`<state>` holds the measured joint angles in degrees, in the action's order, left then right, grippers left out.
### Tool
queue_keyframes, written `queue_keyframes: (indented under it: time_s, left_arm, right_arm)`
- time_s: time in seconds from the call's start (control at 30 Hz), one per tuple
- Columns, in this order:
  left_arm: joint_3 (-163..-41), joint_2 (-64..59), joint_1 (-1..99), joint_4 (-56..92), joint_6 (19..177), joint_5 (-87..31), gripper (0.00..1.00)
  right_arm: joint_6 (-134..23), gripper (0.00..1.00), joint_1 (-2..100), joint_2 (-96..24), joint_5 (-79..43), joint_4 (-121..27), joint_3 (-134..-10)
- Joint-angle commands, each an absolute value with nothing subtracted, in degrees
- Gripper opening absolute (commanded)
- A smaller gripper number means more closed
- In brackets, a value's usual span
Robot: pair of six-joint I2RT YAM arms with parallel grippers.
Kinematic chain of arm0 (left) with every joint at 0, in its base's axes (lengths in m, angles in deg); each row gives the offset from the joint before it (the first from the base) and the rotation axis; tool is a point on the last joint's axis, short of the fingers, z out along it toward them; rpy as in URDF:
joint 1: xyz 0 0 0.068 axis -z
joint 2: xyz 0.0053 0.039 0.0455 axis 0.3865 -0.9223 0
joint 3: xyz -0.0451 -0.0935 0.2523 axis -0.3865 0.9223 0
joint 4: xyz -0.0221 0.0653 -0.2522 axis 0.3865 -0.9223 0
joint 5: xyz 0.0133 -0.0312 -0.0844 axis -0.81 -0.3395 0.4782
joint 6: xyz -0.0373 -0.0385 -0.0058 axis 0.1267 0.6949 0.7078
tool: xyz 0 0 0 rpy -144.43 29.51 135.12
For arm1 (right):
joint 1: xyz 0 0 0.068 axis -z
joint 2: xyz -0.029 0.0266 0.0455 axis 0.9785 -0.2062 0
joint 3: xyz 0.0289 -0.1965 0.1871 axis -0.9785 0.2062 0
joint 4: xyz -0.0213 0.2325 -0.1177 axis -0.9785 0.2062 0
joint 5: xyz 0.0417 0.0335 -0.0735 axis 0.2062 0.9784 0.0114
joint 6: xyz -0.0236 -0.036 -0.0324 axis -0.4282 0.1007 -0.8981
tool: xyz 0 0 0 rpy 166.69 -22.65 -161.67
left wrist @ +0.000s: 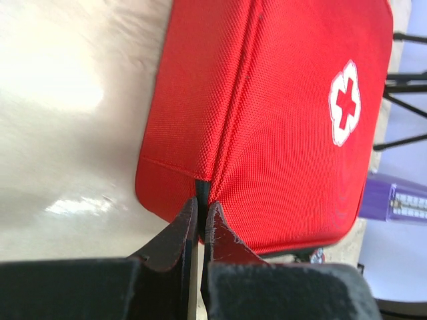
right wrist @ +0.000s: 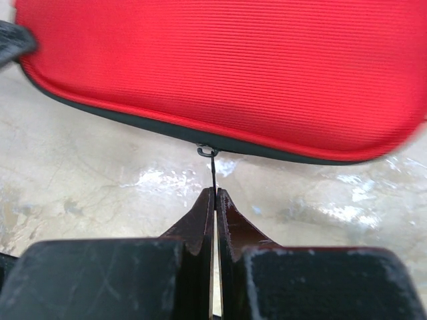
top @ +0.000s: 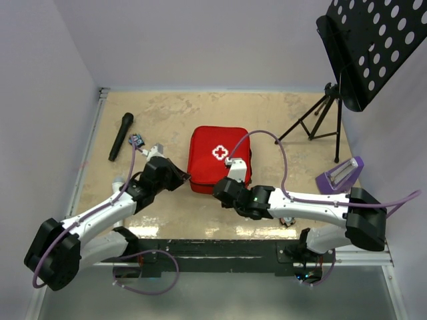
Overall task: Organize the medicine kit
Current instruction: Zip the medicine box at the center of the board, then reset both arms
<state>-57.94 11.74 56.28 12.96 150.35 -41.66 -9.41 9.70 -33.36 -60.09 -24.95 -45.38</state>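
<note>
The red medicine kit (top: pixel 220 155) lies shut on the table, its white cross facing up. My left gripper (top: pixel 183 179) is at the kit's near left corner. In the left wrist view the left gripper (left wrist: pixel 201 200) is shut on a black tab (left wrist: pixel 202 189) in the seam of the kit (left wrist: pixel 287 120). My right gripper (top: pixel 222 189) is at the kit's near edge. In the right wrist view the right gripper (right wrist: pixel 215 191) is shut on the thin black zipper pull (right wrist: pixel 211 170) hanging from the black zip edge of the kit (right wrist: pixel 220 67).
A black microphone (top: pixel 121 136) and a small blue item (top: pixel 137 141) lie to the left of the kit. A purple holder (top: pixel 340 175) sits at the right. A black music stand (top: pixel 320 120) is at the back right. Walls close in on three sides.
</note>
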Motion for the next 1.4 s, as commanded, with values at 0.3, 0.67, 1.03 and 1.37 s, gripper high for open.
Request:
queue_keyframes:
  time_s: [0.3, 0.67, 1.03, 1.37]
  left_arm:
    - [-56.9, 11.6, 40.8, 6.4, 139.3, -43.1, 0.0]
    - [-60.4, 8.9, 37.4, 6.8, 134.4, -42.5, 0.0]
    - [-62.2, 7.2, 37.3, 6.6, 132.3, -38.8, 0.09]
    - [-62.7, 15.6, 37.3, 5.0, 128.9, -37.8, 0.7]
  right_arm:
    - [-3.8, 0.0, 14.4, -26.5, -60.9, -16.8, -40.2]
    - [-3.0, 0.0, 27.4, -16.4, -58.6, -18.9, -36.0]
    - [-8.8, 0.34, 28.3, -17.3, -54.7, -20.4, -39.1]
    - [-13.8, 0.59, 26.4, -10.7, -51.6, -24.8, -39.8]
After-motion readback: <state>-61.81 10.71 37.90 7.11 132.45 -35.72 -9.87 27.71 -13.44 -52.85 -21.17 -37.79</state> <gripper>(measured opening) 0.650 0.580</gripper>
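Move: The left hand already pinches the black tape at the medicine box's near-left corner; the box's middle is about 7 cm ahead, 11 cm right and 3 cm below, the zipper slider some 5 cm back and 12 cm right. The right hand already holds the zipper's pull, with the slider roughly 2 cm ahead of its tips. From the right hand, the near-right corner is about 4 cm ahead and 10 cm right, the box's middle 14 cm ahead and 1 cm left. Keeping its pinch on the pull, the right hand draws it right along the box's near edge towards the near-right corner, then forward too, about 7 cm right in all, turning some 15 degrees clockwise. The left hand holds the near-left corner and moves left and slightly forward against it. Late on both open and let go, the left easing farther left, the right drifting right, dipping, then rising. ##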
